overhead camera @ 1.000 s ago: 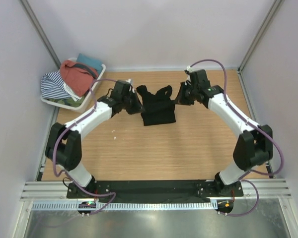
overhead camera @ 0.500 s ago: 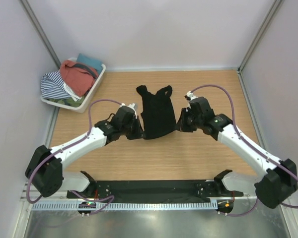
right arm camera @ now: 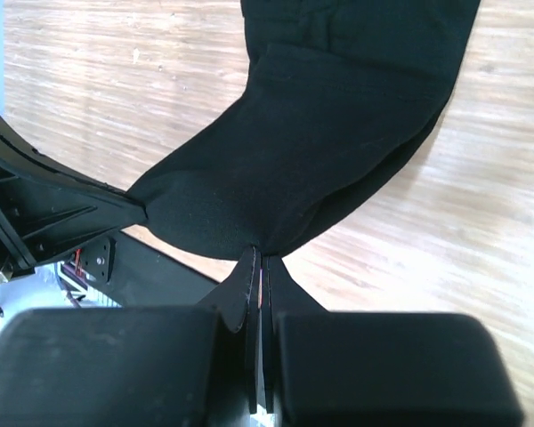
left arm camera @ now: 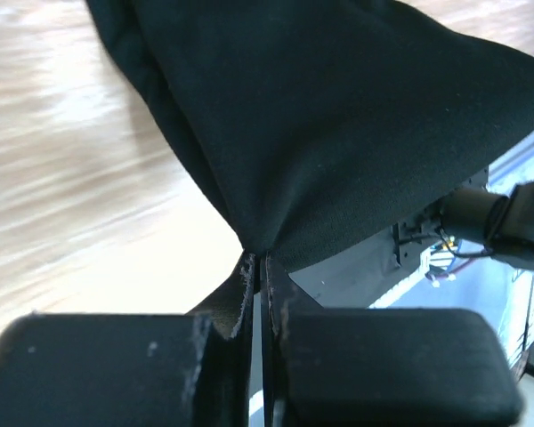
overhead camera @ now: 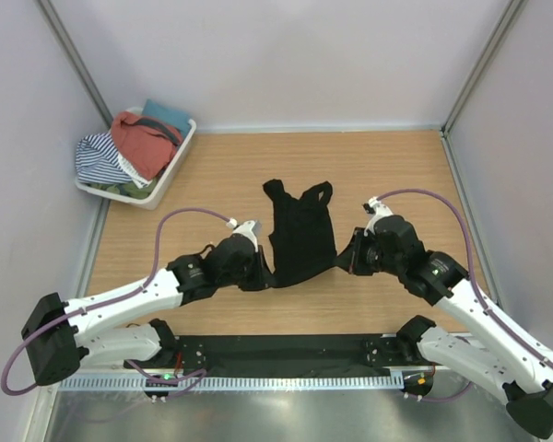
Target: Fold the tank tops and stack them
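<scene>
A plain black tank top (overhead camera: pixel 301 235) hangs stretched lengthwise over the wooden table (overhead camera: pixel 212 184), its straps at the far end. My left gripper (overhead camera: pixel 266 274) is shut on its near left corner, where the cloth (left arm camera: pixel 338 124) fans out from the fingertips (left arm camera: pixel 258 260). The right gripper (overhead camera: pixel 343 260) pinches the near right corner, with the black cloth (right arm camera: pixel 338 142) spreading from its closed tips (right arm camera: pixel 262 253). A rust-red tank top (overhead camera: pixel 143 140) lies on the pile in the white basket (overhead camera: pixel 171 166) at the far left.
The basket also holds a striped garment (overhead camera: pixel 101 157) and a teal one (overhead camera: pixel 168 115). Grey walls close in the table on three sides. A black base rail (overhead camera: pixel 286 352) runs along the near edge, under both arms.
Both arms have pulled back toward the near edge, dragging the black tank top with them. It has gone from a folded bunch to a long stretched shape.
</scene>
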Robot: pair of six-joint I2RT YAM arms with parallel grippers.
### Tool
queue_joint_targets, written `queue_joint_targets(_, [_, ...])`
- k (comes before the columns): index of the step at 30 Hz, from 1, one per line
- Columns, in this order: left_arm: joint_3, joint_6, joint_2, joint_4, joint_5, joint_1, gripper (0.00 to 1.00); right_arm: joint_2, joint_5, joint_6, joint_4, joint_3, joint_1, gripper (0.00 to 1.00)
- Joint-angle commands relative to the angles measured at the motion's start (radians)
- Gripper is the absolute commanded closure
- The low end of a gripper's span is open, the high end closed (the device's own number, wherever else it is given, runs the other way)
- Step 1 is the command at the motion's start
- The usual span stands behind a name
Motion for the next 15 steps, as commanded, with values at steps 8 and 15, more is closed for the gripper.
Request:
queue_joint_targets(8, [0.100,-0.041,-0.032,-0.080,-0.111,-0.076,1.00,-0.053,0.127,-0.011,-0.114,0.091,0.006,0.99])
queue_joint_targets(15, [0.254,0.017,0.033,-0.169,-0.162,-0.059,0.99,0.050,0.248,-0.062,-0.134,0.210,0.006,0.99])
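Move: Both hands already pinch the lower corners of the black tank top. Its lying upper body is some 19 cm ahead of the left hand, 9 cm to its right and 12 cm below, with the left strap about 32 cm straight ahead of that hand. From the right hand, the body lies roughly 17 cm ahead, 8 cm left and 17 cm below; the right strap is about 29 cm ahead and 3 cm left. Easing back a last centimetre or so towards the base, both hands then reverse, rising and going forward towards the strap end. The left climbs most, about 5 cm, drifting slightly right; the right shifts about 2.5 cm to its right, rises about as much and turns slightly clockwise. Both keep their pinch on the cloth corners. ##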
